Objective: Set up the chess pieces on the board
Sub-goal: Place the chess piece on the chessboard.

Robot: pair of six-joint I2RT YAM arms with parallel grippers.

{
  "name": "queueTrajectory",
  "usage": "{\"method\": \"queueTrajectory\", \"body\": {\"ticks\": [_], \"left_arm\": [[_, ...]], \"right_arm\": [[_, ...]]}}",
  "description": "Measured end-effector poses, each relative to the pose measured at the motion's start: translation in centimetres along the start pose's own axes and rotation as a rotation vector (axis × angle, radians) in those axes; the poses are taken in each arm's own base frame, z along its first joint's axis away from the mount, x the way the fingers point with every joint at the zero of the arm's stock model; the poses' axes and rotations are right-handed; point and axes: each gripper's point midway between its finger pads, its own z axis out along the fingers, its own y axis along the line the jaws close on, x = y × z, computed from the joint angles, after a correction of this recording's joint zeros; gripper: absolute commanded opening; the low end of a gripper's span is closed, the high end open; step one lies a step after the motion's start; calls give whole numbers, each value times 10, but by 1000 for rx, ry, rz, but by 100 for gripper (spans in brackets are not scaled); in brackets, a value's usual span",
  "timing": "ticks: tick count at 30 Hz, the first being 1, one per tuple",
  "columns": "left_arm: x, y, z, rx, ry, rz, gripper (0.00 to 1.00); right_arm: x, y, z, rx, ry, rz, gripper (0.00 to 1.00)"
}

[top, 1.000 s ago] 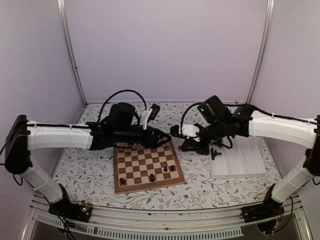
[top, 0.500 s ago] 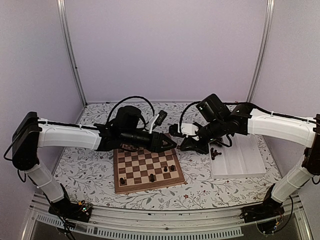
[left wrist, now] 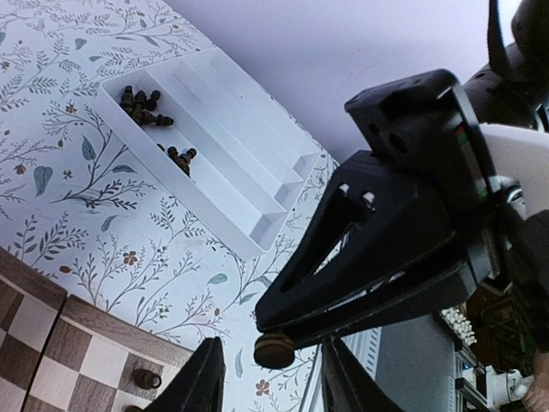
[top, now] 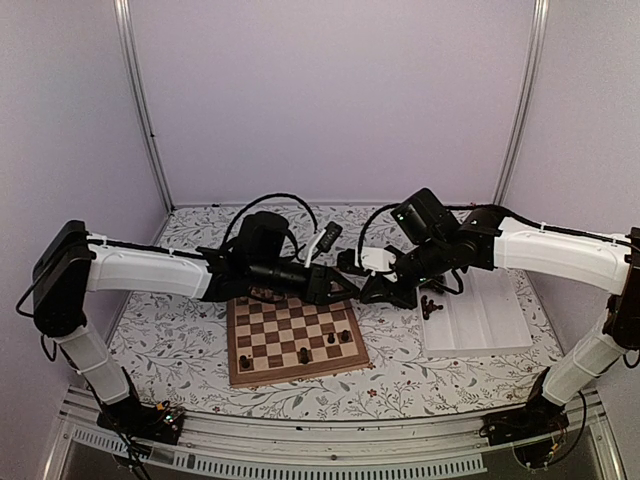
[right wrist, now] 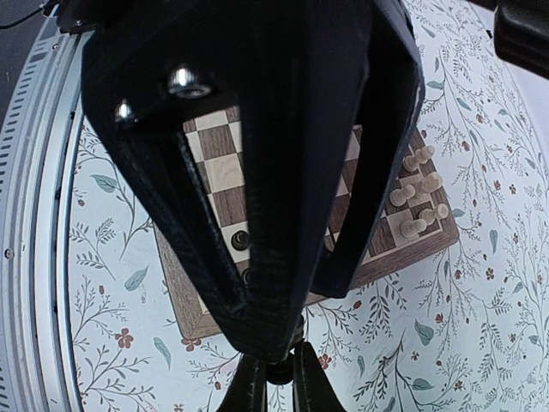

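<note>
My right gripper (top: 372, 291) is shut on a dark chess piece (left wrist: 275, 348), held in the air just past the board's (top: 300, 375) far right corner. The left gripper (top: 348, 290) has come up to it. Its fingers (left wrist: 208, 378) stand open on either side of the piece's round base with gaps on both sides. In the right wrist view the piece (right wrist: 280, 375) is pinched at my right gripper (right wrist: 279, 388), with the left gripper's black fingers (right wrist: 257, 283) looming over it. Several dark chess pieces (top: 303, 356) stand on the board's near rows.
A white compartment tray (top: 480, 325) lies right of the board with several loose dark pieces (left wrist: 141, 107) at its far end. Pale chessmen (right wrist: 419, 193) stand in a cluster on the board. Both arms meet just past the board's far right corner.
The left arm has reached further right until its gripper meets the right gripper, and its fingers have narrowed. The right gripper has barely moved and keeps hold of the piece.
</note>
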Motion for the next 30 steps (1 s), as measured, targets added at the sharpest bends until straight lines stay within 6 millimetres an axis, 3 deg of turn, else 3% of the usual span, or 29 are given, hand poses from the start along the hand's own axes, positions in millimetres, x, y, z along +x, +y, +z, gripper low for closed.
{"method": "queueTrajectory", "body": {"ticks": [10, 20, 25, 30], "left_arm": [[1, -3, 4, 20, 13, -6, 28], [7, -1, 9, 31, 33, -12, 29], [7, -1, 10, 34, 37, -11, 18], [7, -2, 11, 38, 40, -12, 14]], "right_arm": [[0, 1, 0, -2, 0, -1, 8], [-1, 3, 1, -7, 1, -3, 8], [0, 3, 0, -9, 4, -2, 8], [0, 4, 0, -10, 6, -1, 8]]}}
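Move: The dark chess piece, held out by the right hand, sits just off the left fingertips: about 2 cm to the right, 1 cm back and 1 cm below the left hand; it lies in the right fingers, some 1 cm left of that hand's point. From the left hand, two dark pieces stand on the board, both about level with it, 2 cm and 5 cm to the left and 16 cm below; the loose dark pieces in the tray lie some 19 cm right, 7 cm ahead and 17 cm below. The left hand, its fingers pointing right and a little down, eases about 1 cm to the right and nearly 1 cm down towards the chess piece, with hardly any turn of the wrist, bringing its fingertips to either side of the piece's free end. As it creeps in, the left fingers close from a bit under half open to nearly shut around that end, while the right hand stays in place and keeps its pinch on the piece. ##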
